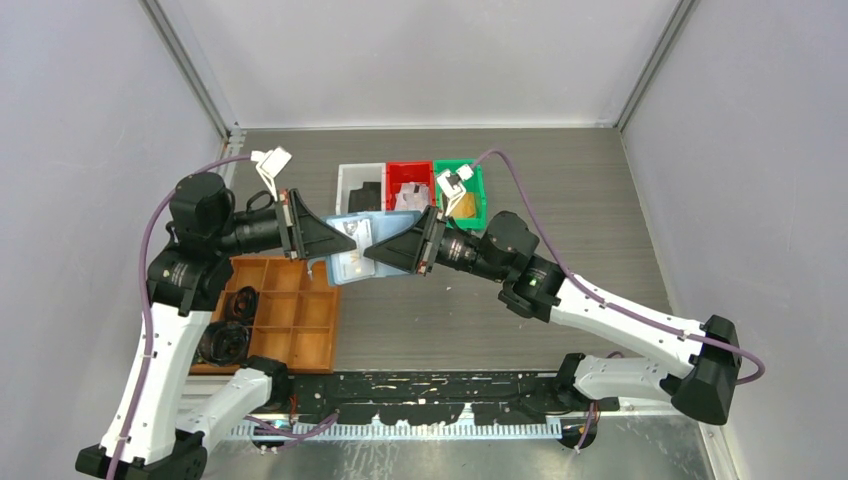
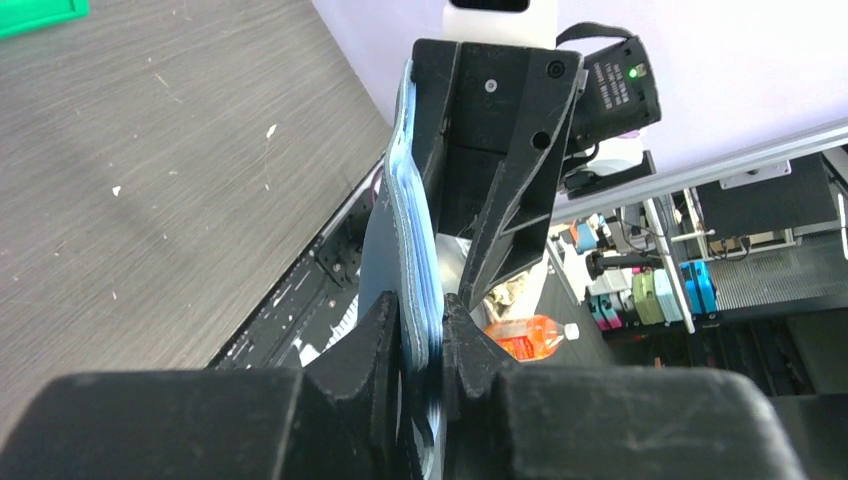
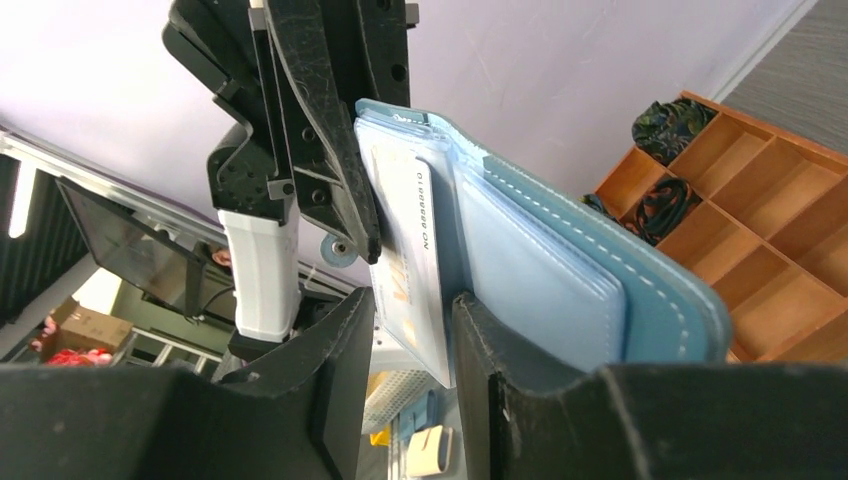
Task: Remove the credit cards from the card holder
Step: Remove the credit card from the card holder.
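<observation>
The light blue card holder (image 1: 352, 262) hangs open in the air between both arms, above the table. My left gripper (image 1: 347, 243) is shut on one edge of it; the left wrist view shows the card holder (image 2: 405, 200) edge-on, pinched between the jaws of that gripper (image 2: 425, 330). A white credit card (image 3: 405, 220) with printed numbers sticks out of an inner pocket of the card holder (image 3: 560, 270). My right gripper (image 3: 412, 320) straddles that card. The card lies against one finger, with a gap to the other.
An orange-brown compartment tray (image 1: 290, 320) holding dark coiled items sits at the left front. White (image 1: 358, 180), red (image 1: 408, 178) and green (image 1: 474, 200) bins stand in a row at the back centre. Grey walls enclose the table.
</observation>
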`<state>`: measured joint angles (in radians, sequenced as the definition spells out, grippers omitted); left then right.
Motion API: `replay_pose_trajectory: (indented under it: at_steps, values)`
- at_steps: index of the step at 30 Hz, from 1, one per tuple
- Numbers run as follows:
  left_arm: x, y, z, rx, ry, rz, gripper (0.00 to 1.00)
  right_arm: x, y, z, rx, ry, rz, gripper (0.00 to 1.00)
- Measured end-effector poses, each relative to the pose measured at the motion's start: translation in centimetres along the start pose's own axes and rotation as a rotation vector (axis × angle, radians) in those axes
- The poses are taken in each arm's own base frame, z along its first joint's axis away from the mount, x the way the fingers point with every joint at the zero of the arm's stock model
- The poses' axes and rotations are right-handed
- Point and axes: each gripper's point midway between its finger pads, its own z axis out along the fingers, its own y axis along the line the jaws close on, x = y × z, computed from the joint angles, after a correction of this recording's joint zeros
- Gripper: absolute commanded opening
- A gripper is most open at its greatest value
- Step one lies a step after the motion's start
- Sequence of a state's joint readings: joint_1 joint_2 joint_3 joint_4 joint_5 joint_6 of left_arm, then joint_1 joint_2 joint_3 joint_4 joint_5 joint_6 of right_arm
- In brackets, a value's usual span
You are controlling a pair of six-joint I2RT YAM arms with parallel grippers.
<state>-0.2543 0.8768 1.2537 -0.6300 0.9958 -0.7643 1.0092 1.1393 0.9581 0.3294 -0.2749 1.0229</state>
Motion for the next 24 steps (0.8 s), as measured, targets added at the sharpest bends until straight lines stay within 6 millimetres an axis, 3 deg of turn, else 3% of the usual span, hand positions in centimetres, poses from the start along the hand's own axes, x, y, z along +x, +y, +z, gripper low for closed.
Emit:
replay_pose_trajectory:
  at_steps: [10,18,24]
  values:
    - [-0.7,-1.4,0.1,0.066,-0.016,0.000,0.08,-0.8,0.8,-0.2,-0.061,-0.058,0.026,0.33]
    - [-1.1,-2.1,-0.2,0.083,-0.043,0.042,0.09,-0.9,1.5,0.3,-0.155,-0.055,0.073,0.16]
    - [-0.8,-2.7,-0.5,0.101,-0.035,0.054,0.19,-0.7,2.7,-0.4,-0.243,-0.058,0.082,0.01]
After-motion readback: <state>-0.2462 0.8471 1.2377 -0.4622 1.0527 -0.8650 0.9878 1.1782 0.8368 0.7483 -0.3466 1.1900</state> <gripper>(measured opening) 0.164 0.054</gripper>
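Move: The right hand's open fingertips are at the near edge of the credit card, whose middle lies some 3 cm to their left, level fore and aft and at about the same height. The card holder around it is centred about 1 cm ahead, straight in line. From the left hand, which grips the holder, the card's middle is about 1 cm to the right and 1 cm back. The wooden tray sits roughly 13 cm left of the left hand, 5 cm farther out and 37 cm below. The right fingers close almost fully and pinch the credit card's right-hand edge, while the right hand rises about 2.5 cm, easing back 1 cm late on, its fingertips tipping upward some 15 degrees. The left hand keeps its grip on the card holder and lifts alongside it by nearly the same amount, drifting slightly back at the end. ##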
